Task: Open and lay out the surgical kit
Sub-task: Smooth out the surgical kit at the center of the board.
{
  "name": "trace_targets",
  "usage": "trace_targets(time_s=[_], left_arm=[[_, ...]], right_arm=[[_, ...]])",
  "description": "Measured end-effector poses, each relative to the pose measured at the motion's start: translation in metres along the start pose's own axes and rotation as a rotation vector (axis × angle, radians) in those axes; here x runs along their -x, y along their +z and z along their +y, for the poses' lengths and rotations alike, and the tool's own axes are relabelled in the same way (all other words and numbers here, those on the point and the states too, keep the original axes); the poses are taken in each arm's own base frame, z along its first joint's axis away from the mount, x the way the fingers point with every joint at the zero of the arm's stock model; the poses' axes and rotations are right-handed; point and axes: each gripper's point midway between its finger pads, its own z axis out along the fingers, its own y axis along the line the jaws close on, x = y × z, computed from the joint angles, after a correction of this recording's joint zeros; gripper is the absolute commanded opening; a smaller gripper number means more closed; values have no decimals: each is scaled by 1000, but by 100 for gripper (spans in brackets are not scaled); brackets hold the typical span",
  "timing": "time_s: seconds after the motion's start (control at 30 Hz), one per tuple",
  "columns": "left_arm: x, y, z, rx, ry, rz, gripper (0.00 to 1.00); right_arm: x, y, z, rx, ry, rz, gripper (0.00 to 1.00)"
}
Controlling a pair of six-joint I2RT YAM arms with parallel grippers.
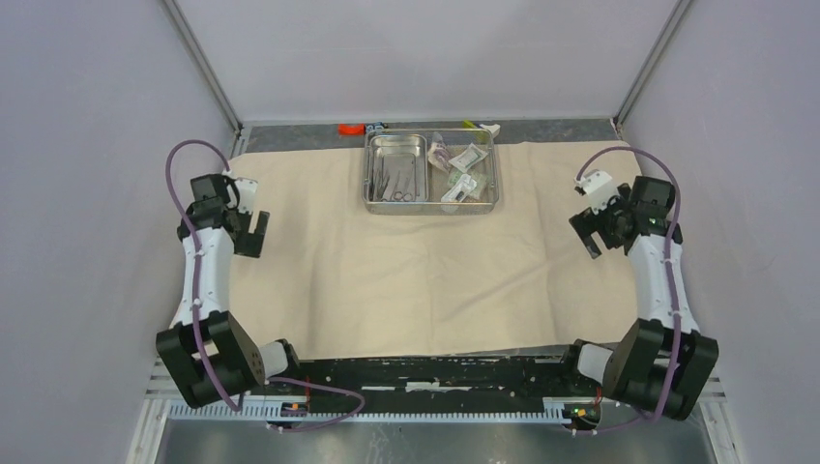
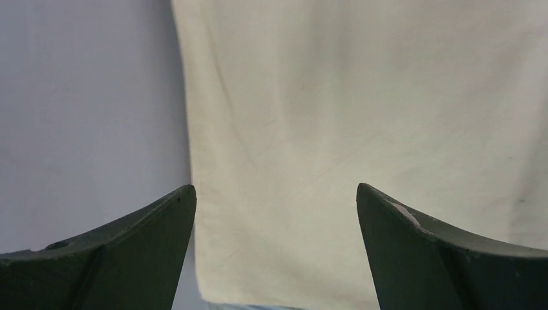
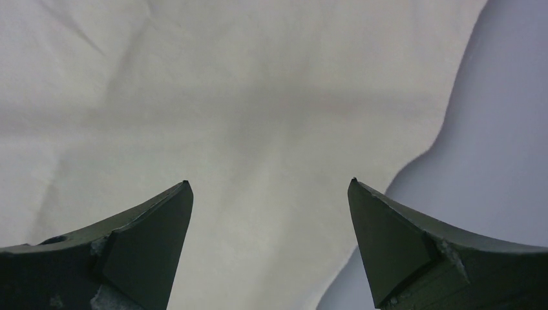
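The beige cloth wrap (image 1: 416, 280) lies spread flat over the table. Near its far edge stands the steel tray (image 1: 432, 209). A smaller inner tray (image 1: 396, 145) in its left half holds thin metal instruments (image 1: 398, 182), and several sealed packets (image 1: 464, 169) lie in the right half. My left gripper (image 1: 253, 232) hangs open over the cloth's left edge, nothing between its fingers. In the left wrist view the cloth (image 2: 362, 116) fills the gap of the left gripper (image 2: 274, 194). My right gripper (image 1: 592, 237) stands open above the cloth's right edge. Bare cloth (image 3: 226, 116) shows under the right gripper (image 3: 269, 184).
Behind the tray, on the grey strip by the back wall, lie a small orange piece (image 1: 350, 129) and a yellow-green and white object (image 1: 483, 127). Pale walls close in on both sides. A black bar (image 1: 435, 372) runs between the arm bases at the near edge.
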Motion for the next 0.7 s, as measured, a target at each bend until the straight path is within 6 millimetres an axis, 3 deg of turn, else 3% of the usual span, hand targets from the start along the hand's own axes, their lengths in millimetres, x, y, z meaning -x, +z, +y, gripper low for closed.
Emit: trace_targets(time_s=[0.17, 0.4, 0.53, 0.7], left_arm=[[29, 14, -32, -116, -16, -37, 100], [52, 27, -59, -192, -2, -74, 100], [56, 32, -67, -207, 20, -76, 100], [62, 34, -67, -201, 22, -96, 100]], right_arm=[[-38, -21, 1, -44, -54, 104, 97], [-110, -9, 29, 47, -38, 307, 95], [-142, -6, 48, 98, -38, 391, 94], [-174, -15, 62, 123, -62, 487, 94]])
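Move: The kit cloth's near right corner lies about 20 cm back, some 10 cm to the right and 12 cm below the open right hand. The steel tray's middle stands roughly 28 cm ahead of that hand, 42 cm to its left and 11 cm lower. From the left hand, the same corner is about 20 cm back, 95 cm to the right and 13 cm below. The cloth's near right corner draws the right hand, which comes back some 15 cm and sinks nearly 11 cm, drifting slightly right, its wrist tipping down almost 30 degrees until the open fingers hang low over the cloth just short of the corner; contact can't be made out. Fingers wide, the left hand eases forward and to the right above the cloth, dipping slightly and slowing. ##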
